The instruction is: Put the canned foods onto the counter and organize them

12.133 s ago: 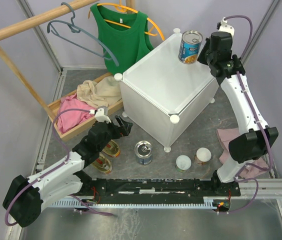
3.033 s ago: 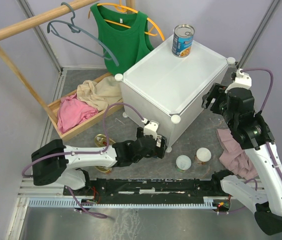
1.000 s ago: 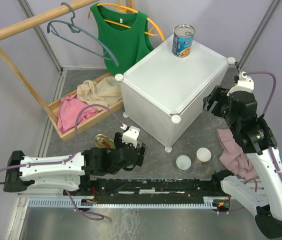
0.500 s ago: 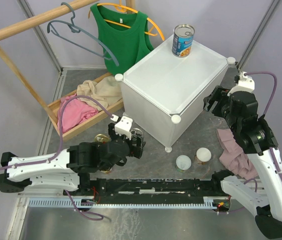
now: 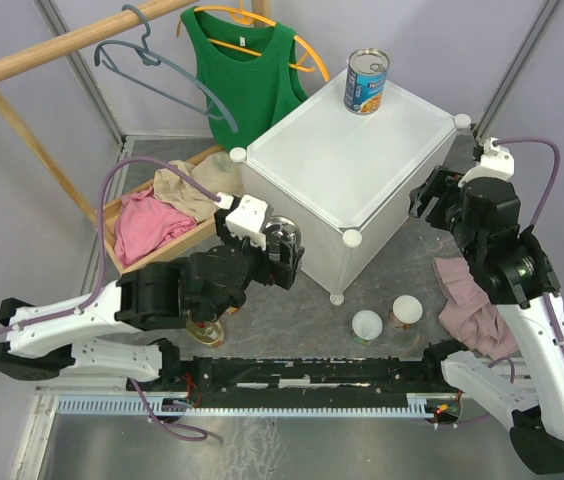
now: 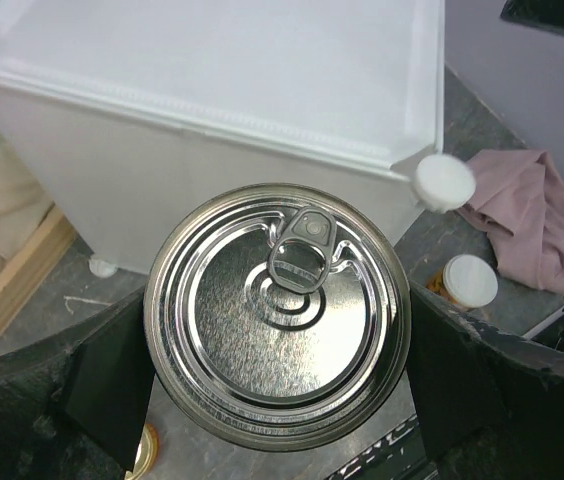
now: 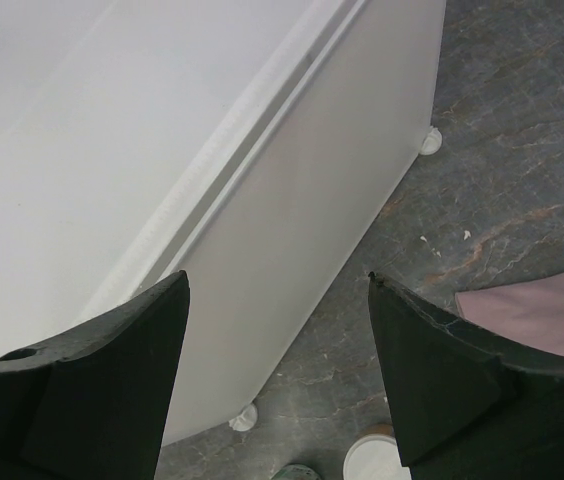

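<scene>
My left gripper (image 5: 282, 250) is shut on a tall steel can (image 5: 283, 233) and holds it upright in the air beside the near-left face of the counter (image 5: 342, 150). In the left wrist view its ring-pull lid (image 6: 277, 315) fills the gap between both fingers (image 6: 112, 385). Another tall blue-labelled can (image 5: 367, 82) stands on the counter's far corner. Two small white-lidded cans (image 5: 367, 324) (image 5: 407, 308) sit on the floor in front. A gold tin (image 5: 207, 333) peeks out under the left arm. My right gripper (image 5: 430, 197) hangs open and empty by the counter's right side (image 7: 112, 150).
A wooden tray (image 5: 157, 262) of clothes lies to the left under a rack with a green top (image 5: 242, 70) and hangers. A pink cloth (image 5: 467, 300) lies on the floor at the right. A round corner knob (image 6: 442, 182) sticks out just ahead of the held can.
The left arm has lifted the steel can from floor level up and back towards the counter's near-left side. The right arm has moved towards the front and opened its gripper.
</scene>
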Motion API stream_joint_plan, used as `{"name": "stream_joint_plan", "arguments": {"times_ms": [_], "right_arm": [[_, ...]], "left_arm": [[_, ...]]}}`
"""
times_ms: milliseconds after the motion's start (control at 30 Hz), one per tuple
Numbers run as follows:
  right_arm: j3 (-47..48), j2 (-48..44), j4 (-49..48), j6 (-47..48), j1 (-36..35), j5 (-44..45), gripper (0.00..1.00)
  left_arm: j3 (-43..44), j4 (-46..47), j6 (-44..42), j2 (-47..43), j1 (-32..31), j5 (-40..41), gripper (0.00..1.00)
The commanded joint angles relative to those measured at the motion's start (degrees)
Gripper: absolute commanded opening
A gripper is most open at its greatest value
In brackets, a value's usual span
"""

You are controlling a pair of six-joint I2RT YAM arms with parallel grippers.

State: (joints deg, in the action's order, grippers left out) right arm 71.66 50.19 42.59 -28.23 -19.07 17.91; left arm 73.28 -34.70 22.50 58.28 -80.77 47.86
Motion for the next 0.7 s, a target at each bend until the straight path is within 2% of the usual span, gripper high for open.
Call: {"name": "stream_joint_plan", "arguments": {"times_ms": [0,367,667], "right_arm": [[3.3,0.3,-0.3,-0.1,-0.2,1.3,0.8],[5.3,0.8,0.3,-0.4,-0.2,1.3,0.8],[6.7,1.1,0.5,-0.7,-0.3,1.2,0.8]], "left_arm": [[10.5,7.9,-6.9,2.6,-0.3,2.0,0.03],[25.9,5.2,-12.9,10.0,-0.3,0.8,0.03],[34.3,5.3,-17.4,16.6,-0.3,0.4,0.03]]}}
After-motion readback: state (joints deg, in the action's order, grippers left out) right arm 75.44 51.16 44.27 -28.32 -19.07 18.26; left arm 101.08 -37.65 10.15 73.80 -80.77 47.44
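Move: The silver can is already between the left hand's pads. It is bound for the white counter's top, whose middle lies about 25 cm ahead, 12 cm to the right and 7 cm below. The counter's near corner is some 5 cm ahead and 10 cm right; the blue can stands on top, about 35 cm ahead and 15 cm right. From the empty right hand the top's middle is roughly 14 cm ahead, 17 cm left and 6 cm below. Keeping the silver can gripped by its sides between the pads, the left hand goes on lifting it about 10 cm in front of the counter, easing off towards the end, while drifting some 4 cm to the right. The wrist tips the fingers up by under 10 degrees and the grip doesn't change. ##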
